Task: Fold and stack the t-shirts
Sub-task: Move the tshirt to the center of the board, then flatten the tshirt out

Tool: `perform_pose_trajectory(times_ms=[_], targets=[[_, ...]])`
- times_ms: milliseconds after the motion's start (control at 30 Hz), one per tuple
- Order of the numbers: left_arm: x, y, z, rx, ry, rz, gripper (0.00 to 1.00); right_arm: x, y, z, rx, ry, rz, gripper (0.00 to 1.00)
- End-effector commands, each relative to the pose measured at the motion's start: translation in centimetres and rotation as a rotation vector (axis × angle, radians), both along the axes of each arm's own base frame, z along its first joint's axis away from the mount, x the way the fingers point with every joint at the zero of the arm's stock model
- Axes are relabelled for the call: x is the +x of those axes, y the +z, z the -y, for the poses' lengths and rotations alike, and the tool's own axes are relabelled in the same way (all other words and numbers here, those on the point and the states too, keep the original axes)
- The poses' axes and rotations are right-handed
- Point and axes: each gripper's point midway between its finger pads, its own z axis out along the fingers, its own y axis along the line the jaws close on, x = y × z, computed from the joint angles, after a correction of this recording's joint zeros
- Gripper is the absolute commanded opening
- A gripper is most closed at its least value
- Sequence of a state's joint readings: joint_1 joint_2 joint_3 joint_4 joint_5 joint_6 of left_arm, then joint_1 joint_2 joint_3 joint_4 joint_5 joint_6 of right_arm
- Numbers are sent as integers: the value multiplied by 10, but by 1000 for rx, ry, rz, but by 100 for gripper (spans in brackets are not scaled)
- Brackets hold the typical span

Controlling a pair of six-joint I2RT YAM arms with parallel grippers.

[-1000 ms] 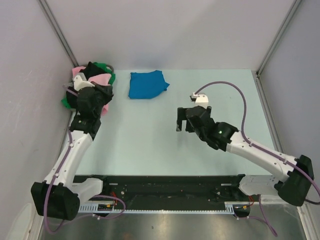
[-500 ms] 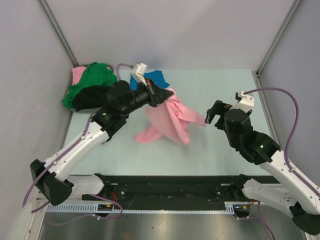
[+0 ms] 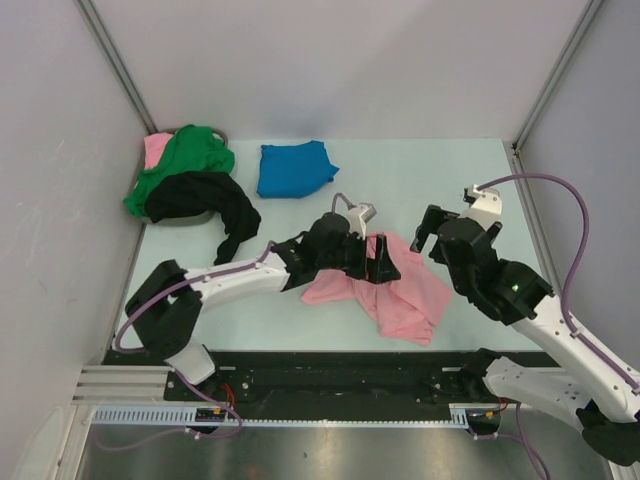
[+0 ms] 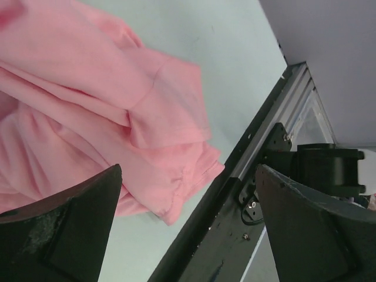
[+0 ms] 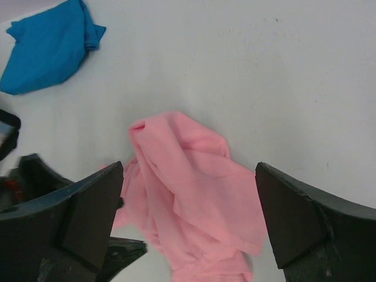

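The light pink t-shirt point(image 3: 395, 290) lies crumpled on the table near the front, right of centre; it also shows in the left wrist view point(image 4: 106, 106) and the right wrist view point(image 5: 194, 194). My left gripper point(image 3: 384, 262) is open and empty, low over the shirt's left part point(image 4: 188, 170). My right gripper point(image 3: 430, 230) is open and empty, above the shirt's right side point(image 5: 189, 165). The bright blue t-shirt point(image 3: 292, 167) lies folded at the back point(image 5: 47, 53). The green t-shirt point(image 3: 185, 158) and the black t-shirt point(image 3: 205, 203) are heaped at the back left.
The heap at the back left hides the grey basket; a bit of pink cloth point(image 3: 155, 148) shows behind it. The black front rail point(image 3: 340, 375) runs just in front of the pink shirt point(image 4: 235, 223). Grey walls close the left, back and right sides.
My left arm swung from the back-left heap to the centre front with the pink shirt and let it go. The shirt now lies on the table. My right arm pulled back right.
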State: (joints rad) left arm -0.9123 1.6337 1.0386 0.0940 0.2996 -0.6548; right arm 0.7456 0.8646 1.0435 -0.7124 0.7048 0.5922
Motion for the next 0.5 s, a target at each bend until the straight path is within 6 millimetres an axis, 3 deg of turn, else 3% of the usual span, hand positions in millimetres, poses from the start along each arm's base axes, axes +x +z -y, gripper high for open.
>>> perform_pose_trajectory(times_ms=[0,33,100,233,300,333,467], targets=[[13,98,-21,-93,76,209,100,2,2,11,-49,-48,-9,100],[17,90,-35,-31,130,204,100,1,-1,10,-63,-39,-24,100],[15,110,-58,-26,196,242,100,3,-10,5,-92,-18,-57,100],[27,104,-127,141,426,240,100,8,-34,-31,-118,125,-144,100],[39,99,-159,185,518,196,100,8,-42,-39,-117,127,-163,100],[37,89,-175,229,539,159,100,9,-47,-46,-128,135,-174,100],[57,49,-258,437,791,77,100,8,-52,-63,-130,176,-174,99]])
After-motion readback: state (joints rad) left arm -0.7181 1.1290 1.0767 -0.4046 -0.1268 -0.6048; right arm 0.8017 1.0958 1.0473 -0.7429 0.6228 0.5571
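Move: Almost straight below the open left hand lies the pink t-shirt, its middle about 2 cm back, 2 cm to the right and 13 cm down; its left sleeve lies some 12 cm to this hand's left and 2 cm back. The blue folded shirt is about 28 cm ahead and 19 cm left, the black t-shirt 19 cm ahead and 41 cm left. From the right hand, the pink t-shirt is some 10 cm left, 4 cm back and 26 cm down. Swinging clear of the pink t-shirt with its fingers still wide open, the left hand goes about 17 cm left over the sleeve side, rising some 12 cm before dipping slightly, edging forward late and turning about 30 degrees counter-clockwise. Meanwhile the open right hand sinks towards the t-shirt, then also shifts left, its fingers tipping further down. ##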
